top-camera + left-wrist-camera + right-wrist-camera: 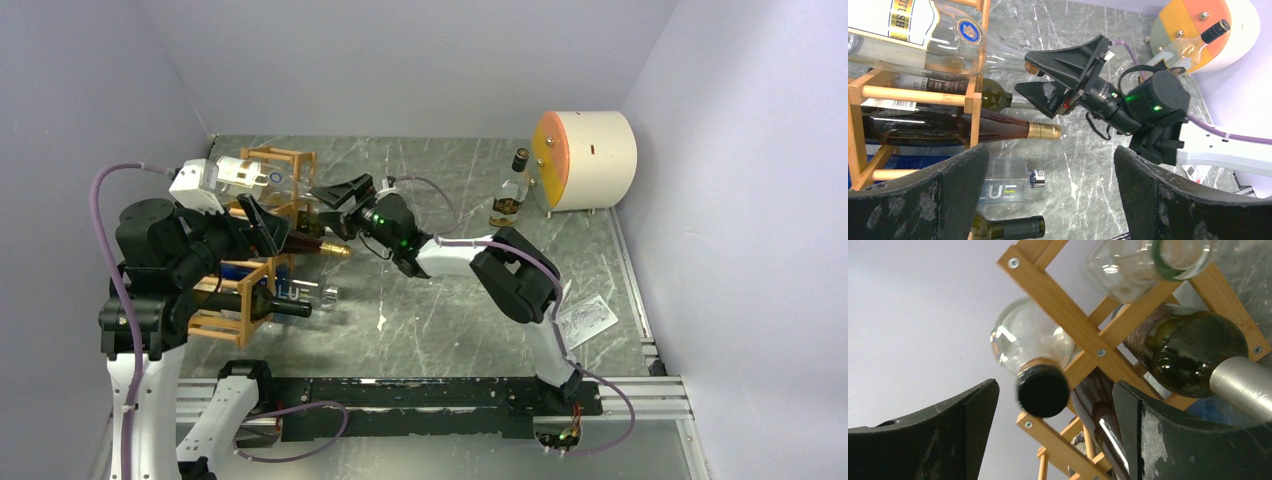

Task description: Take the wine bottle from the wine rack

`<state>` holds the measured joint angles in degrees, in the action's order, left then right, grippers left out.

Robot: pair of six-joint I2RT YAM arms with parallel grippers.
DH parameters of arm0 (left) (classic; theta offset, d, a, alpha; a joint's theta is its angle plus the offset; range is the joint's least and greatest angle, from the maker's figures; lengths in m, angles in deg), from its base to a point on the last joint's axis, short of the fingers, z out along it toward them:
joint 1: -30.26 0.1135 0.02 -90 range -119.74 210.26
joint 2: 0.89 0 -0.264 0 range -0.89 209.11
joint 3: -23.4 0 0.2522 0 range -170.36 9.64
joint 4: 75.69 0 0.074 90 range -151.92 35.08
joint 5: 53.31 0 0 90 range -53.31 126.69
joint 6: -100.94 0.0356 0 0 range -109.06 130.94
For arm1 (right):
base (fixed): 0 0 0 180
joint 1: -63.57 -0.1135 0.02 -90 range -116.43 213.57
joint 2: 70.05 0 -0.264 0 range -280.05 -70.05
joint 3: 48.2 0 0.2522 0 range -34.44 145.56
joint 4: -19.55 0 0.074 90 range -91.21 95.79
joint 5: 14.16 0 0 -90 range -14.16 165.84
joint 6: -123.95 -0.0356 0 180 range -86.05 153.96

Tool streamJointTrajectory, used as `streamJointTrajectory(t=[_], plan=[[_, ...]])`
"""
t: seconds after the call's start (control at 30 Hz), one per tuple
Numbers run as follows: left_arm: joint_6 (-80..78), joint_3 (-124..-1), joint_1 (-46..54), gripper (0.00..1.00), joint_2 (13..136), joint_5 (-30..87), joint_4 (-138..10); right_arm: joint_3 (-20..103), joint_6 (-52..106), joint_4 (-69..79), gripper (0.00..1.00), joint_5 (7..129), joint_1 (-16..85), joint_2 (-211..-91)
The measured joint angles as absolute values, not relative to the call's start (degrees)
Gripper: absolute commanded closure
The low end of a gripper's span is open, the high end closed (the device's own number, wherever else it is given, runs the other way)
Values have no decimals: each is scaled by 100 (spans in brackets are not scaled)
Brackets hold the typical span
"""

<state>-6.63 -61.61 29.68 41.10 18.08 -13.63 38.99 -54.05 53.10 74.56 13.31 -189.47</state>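
The wine rack (297, 160) stands at the left and holds several bottles lying down. A clear wine bottle (245, 175) with a white label lies on its top cell. In the right wrist view its black cap (1043, 390) sits between my right gripper's (1055, 425) open fingers, with a gap on each side. From the left wrist view, the right gripper (1024, 75) straddles the tip of that bottle's neck. My left gripper (1050, 192) is open and empty, hovering in front of the rack (973, 100) above the table.
A dark red bottle with a gold capsule (998, 130), a dark green bottle (1193, 355) and a clear square bottle (1005, 187) lie in lower cells. At the back right an upright bottle (510, 190) stands beside a cream drum with an orange face (585, 160). A paper sheet (585, 318) lies at the right.
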Motion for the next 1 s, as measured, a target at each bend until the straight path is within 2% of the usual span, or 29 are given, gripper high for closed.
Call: streamJointTrajectory(t=[0.23, 0.8, 1.0], plan=[[-667, -6198, 2968, 2, 4069, 1792, -1359, 4425, -6120, 5286, 19, 8125, 1161, -19532], [-687, -6198, 2968, 2, 4012, 1696, -1361, 5164, -6957, 4536, 35, 8768, 1014, -19644], [-687, -6198, 2968, 2, 4012, 1696, -1359, 5431, -7062, 4293, 53, 8831, 975, -19722]])
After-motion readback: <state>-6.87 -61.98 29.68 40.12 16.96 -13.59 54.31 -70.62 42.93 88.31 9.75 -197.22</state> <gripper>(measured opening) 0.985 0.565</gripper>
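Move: The clear wine bottle on the rack's top level has its neck about 3 cm ahead of the right hand and 3 cm to its left, level with it. Beneath, the dark green bottle's neck lies some 3 cm back, 1 cm left and 10 below the right hand; the red-brown bottle's neck is roughly 8 cm back, straight to neither side, 9 below. From the left hand, the clear bottle's neck is about 10 cm ahead, 3 right and 13 below. The right hand slides forward and to the left, about 5 cm in all, dipping a little at first and coming back up, so that its open fingers pass either side of the clear bottle's black-capped neck on the top level. On the way the wrist rolls about 15 degrees and swings slightly clockwise, while the fingers close from nearly wide open to a little over half open around the neck, with no grip to be seen yet. ##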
